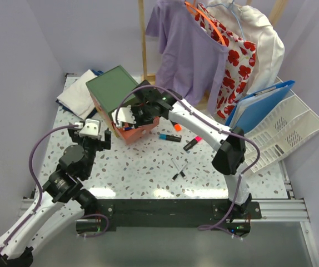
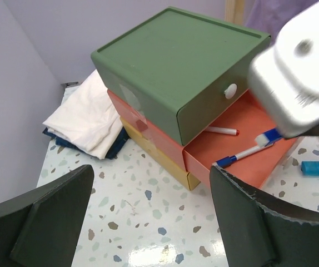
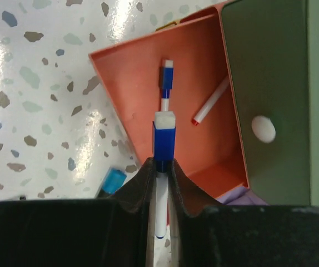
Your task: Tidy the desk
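Observation:
A three-drawer box with a green top [image 1: 112, 89] stands on the speckled desk [image 1: 143, 167]. Its orange middle drawer [image 3: 148, 72] is pulled out, with a blue-capped pen [image 3: 167, 83] and a red-tipped pen [image 3: 210, 108] lying inside. My right gripper [image 3: 163, 164] hangs over the drawer's front part, shut on a white marker with a blue cap [image 3: 164, 139]. The left gripper [image 2: 151, 183] is open over bare desk [image 2: 137, 222] just in front of the box, holding nothing.
On the desk right of the drawer lie a blue highlighter [image 1: 169, 137], a pink-tipped marker [image 1: 192, 143] and two thin black pens [image 1: 179, 168]. Folded cloth [image 1: 77, 94] sits back left. A white file tray [image 1: 287, 128] with a blue folder [image 1: 259, 105] stands right; clothes [image 1: 193, 50] hang behind.

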Tool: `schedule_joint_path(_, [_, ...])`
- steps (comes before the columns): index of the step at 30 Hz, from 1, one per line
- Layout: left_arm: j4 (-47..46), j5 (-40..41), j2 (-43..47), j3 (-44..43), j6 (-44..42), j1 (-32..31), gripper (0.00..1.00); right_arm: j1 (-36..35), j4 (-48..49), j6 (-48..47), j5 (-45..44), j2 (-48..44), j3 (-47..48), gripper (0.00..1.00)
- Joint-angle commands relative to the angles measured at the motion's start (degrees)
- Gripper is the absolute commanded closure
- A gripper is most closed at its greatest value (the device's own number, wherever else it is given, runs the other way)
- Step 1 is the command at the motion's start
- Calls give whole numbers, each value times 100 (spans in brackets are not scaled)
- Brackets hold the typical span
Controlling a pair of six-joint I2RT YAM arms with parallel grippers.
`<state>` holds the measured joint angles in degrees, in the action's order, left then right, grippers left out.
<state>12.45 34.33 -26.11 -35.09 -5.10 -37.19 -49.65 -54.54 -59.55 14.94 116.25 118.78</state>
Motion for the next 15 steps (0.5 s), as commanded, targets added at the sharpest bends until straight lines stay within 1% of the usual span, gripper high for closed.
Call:
schedule_joint_path(1, [-340,224,1,20,53,28,9,-212,409,-14,-465,407,549,82])
schedule_joint_path(2, [-339,224,-8,20,62,28,9,-229,531,57,-544,469,602,80])
schedule_joint_path(4, [-340,224,-8,20,53,27,9,-247,681,276,-597,592,716,73])
schedule_joint_path(6, [-339,224,-17,29,53,19,9,-247,875,382,-667,610,708,60])
schedule_joint_path(7, [-339,224,-17,29,53,27,9,-238,927,470,-685,601,690,55])
schedule_joint_path(10, [-366,180,-8,37,45,27,9,-247,998,601,-703,514,629,48])
schedule_joint_path(11, [-357,136,-17,46,36,28,8,-247,981,698,-686,478,620,44])
schedule_joint_path(12, [-374,23,-26,46,27,19,7,-238,937,777,-651,434,629,43])
schedule_joint_path(14, [-357,-136,-26,46,36,28,4,-212,849,1120,-528,154,542,39])
schedule_joint_path(15, [-366,-259,-26,64,27,28,2,-195,840,1251,-458,5,436,35])
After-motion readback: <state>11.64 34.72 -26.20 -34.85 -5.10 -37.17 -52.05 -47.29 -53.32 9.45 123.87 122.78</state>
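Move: The right hand, holding a blue-capped marker, is above the near edge of the open red drawer; the drawer's middle lies about 4 cm ahead, 4 cm left and 9 cm below. Inside, another blue-capped marker lies some 2 cm ahead and 6 cm left, a red-capped one about 7 cm ahead and 9 cm left, both 11 cm down. A black-and-blue marker on the table is level, 10 cm right, 19 cm below. From the left hand the drawer is roughly 15 cm ahead, 15 cm right and 12 cm below. Leftward and down, with a smaller push forward, the right hand goes about 4 cm left and 3 cm down farther in over the red drawer, slowing as its fingers spread from nearly shut to a bit over half open and let go of the blue-capped marker. The fingers end astride the drawer space, the hand turned only slightly clockwise. ##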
